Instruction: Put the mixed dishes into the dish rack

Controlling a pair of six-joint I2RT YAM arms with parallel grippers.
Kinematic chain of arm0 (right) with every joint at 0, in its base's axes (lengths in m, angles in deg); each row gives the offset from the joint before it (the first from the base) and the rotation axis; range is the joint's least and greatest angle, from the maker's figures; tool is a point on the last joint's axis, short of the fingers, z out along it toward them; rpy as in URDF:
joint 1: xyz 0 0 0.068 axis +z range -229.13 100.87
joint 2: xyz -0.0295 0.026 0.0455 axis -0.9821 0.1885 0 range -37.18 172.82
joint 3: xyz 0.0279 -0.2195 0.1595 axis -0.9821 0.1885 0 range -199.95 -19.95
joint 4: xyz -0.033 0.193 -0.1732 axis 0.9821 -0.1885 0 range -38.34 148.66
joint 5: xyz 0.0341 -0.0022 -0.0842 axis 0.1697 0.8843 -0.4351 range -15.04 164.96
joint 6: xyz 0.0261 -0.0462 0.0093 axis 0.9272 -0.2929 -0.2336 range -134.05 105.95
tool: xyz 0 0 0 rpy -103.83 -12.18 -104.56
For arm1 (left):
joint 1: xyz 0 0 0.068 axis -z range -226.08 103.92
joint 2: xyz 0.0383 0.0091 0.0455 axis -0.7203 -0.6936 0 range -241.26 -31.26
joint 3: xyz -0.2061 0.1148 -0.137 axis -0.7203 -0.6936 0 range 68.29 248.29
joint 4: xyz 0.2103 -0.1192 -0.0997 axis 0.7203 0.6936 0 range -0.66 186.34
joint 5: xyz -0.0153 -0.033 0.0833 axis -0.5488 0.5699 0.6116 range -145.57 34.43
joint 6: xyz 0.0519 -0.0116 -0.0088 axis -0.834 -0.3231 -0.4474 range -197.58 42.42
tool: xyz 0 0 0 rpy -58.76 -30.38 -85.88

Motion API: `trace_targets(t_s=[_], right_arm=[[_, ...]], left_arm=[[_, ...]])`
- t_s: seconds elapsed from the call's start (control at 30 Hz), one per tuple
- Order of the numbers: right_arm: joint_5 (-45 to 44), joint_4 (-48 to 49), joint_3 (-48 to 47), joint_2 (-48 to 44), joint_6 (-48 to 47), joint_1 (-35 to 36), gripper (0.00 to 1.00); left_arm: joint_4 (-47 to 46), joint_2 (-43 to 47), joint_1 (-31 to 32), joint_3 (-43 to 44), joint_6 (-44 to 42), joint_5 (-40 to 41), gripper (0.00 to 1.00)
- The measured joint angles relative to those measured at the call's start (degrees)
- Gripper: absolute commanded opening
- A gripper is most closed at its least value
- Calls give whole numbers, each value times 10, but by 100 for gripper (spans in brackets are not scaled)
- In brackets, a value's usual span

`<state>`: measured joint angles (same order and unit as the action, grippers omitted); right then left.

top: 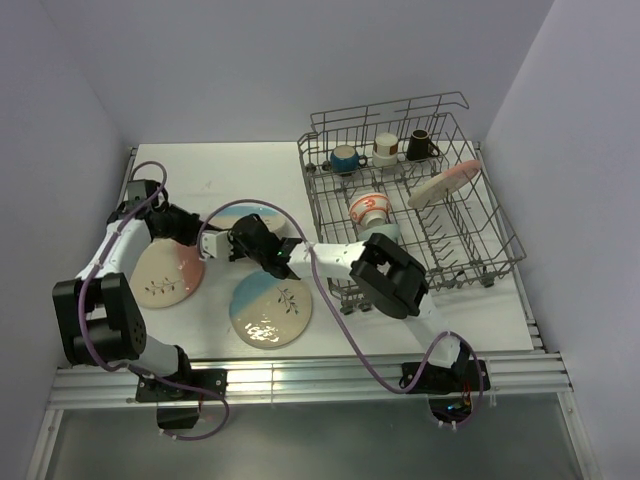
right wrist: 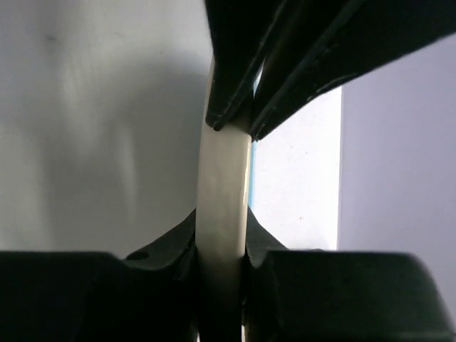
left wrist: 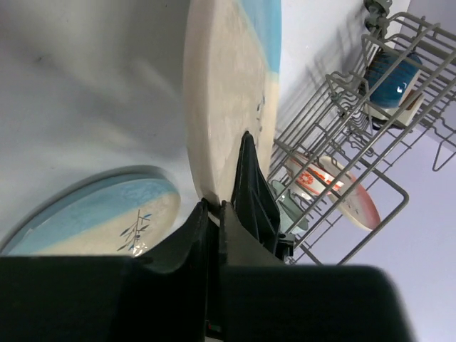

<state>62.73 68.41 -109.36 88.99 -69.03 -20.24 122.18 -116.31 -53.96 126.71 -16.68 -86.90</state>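
Observation:
A cream plate with a blue half (top: pixel 255 215) is held up on edge above the table between both arms. My left gripper (top: pixel 222 243) is shut and empty beside its rim (left wrist: pixel 212 205) on the left. My right gripper (top: pixel 262 245) is shut on the same rim (right wrist: pixel 222 228) from the right. Another blue plate (top: pixel 271 308) and a pink plate (top: pixel 168 272) lie flat on the table. The dish rack (top: pixel 500 235) at the right holds a pink plate (top: pixel 445 183), an orange-red bowl (top: pixel 370 207), a teal bowl (top: pixel 386 232), a blue mug (top: pixel 344 158) and a brown mug (top: pixel 420 146).
A white cup (top: pixel 385 150) stands between the two mugs in the rack. The right arm's elbow (top: pixel 392 280) hangs over the rack's near left corner. Walls close in the table at the back and on both sides.

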Motion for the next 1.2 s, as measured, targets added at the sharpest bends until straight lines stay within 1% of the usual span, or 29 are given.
trace_targets(t_s=[0.07, 0.1, 0.17, 0.2, 0.27, 0.3, 0.37, 0.4, 0.43, 0.5, 0.63, 0.8, 1.0, 1.2], right_arm=[[1, 13, 7, -3, 5, 0, 0], [3, 17, 11, -5, 7, 0, 0], [5, 25, 18, -9, 10, 0, 0], [7, 26, 18, -10, 12, 0, 0], [14, 23, 18, -13, 17, -1, 0], [19, 19, 18, -16, 20, -2, 0], [33, 4, 16, -23, 27, -5, 0], [42, -8, 13, -27, 29, -7, 0], [52, -25, 6, -31, 31, -9, 0], [72, -58, -9, -37, 37, -12, 0], [125, -136, -37, -52, 41, -14, 0], [182, -221, -61, -78, 56, -14, 0], [240, -311, -91, -130, 60, -21, 0], [278, -379, -146, -205, 64, -43, 0]], left_arm=[[-7, 10, -2, -6, 0, -3, 22], [-10, 14, -3, -11, -2, -6, 33], [-9, 23, -6, -22, -7, -23, 39], [-9, 29, -7, -27, -9, -30, 45], [-6, 44, -11, -35, -20, -38, 49], [-4, 52, -13, -36, -28, -38, 58], [0, 70, -21, -38, -48, -37, 64], [3, 82, -26, -38, -61, -33, 75], [7, 94, -31, -38, -78, -31, 83], [11, 124, -39, -40, -107, -18, 87], [22, 188, -45, -41, -160, 22, 88], [32, 279, -47, -43, -210, 102, 88], [50, 369, -47, -43, -232, 180, 88], [53, 411, -47, -48, -234, 213, 88]])
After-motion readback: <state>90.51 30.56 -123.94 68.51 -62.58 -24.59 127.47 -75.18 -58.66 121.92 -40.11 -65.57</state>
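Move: The held blue-and-cream plate has its middle about 4 cm ahead of the left gripper, 5 cm right and 4 cm below. Counted from the left gripper, the pink-rimmed plate lies some 5 cm back and 10 cm left. From the right gripper, the dish rack's middle is about 7 cm ahead, 39 cm right and slightly lower; the held plate's middle is some 5 cm ahead and 2 cm left, and the near blue plate 16 cm back and 8 cm right. Open the left gripper wide to let go of the blue-and-cream plate the right still pinches, then swing it up about 12 cm, back and left, tilting its fingers up and raising its left side. Keep the right grip shut on the rim; ease that hand back some 7 cm, fingers tipping down and turning counter-clockwise, then lift it steeply off the table, about 17 cm in all. ##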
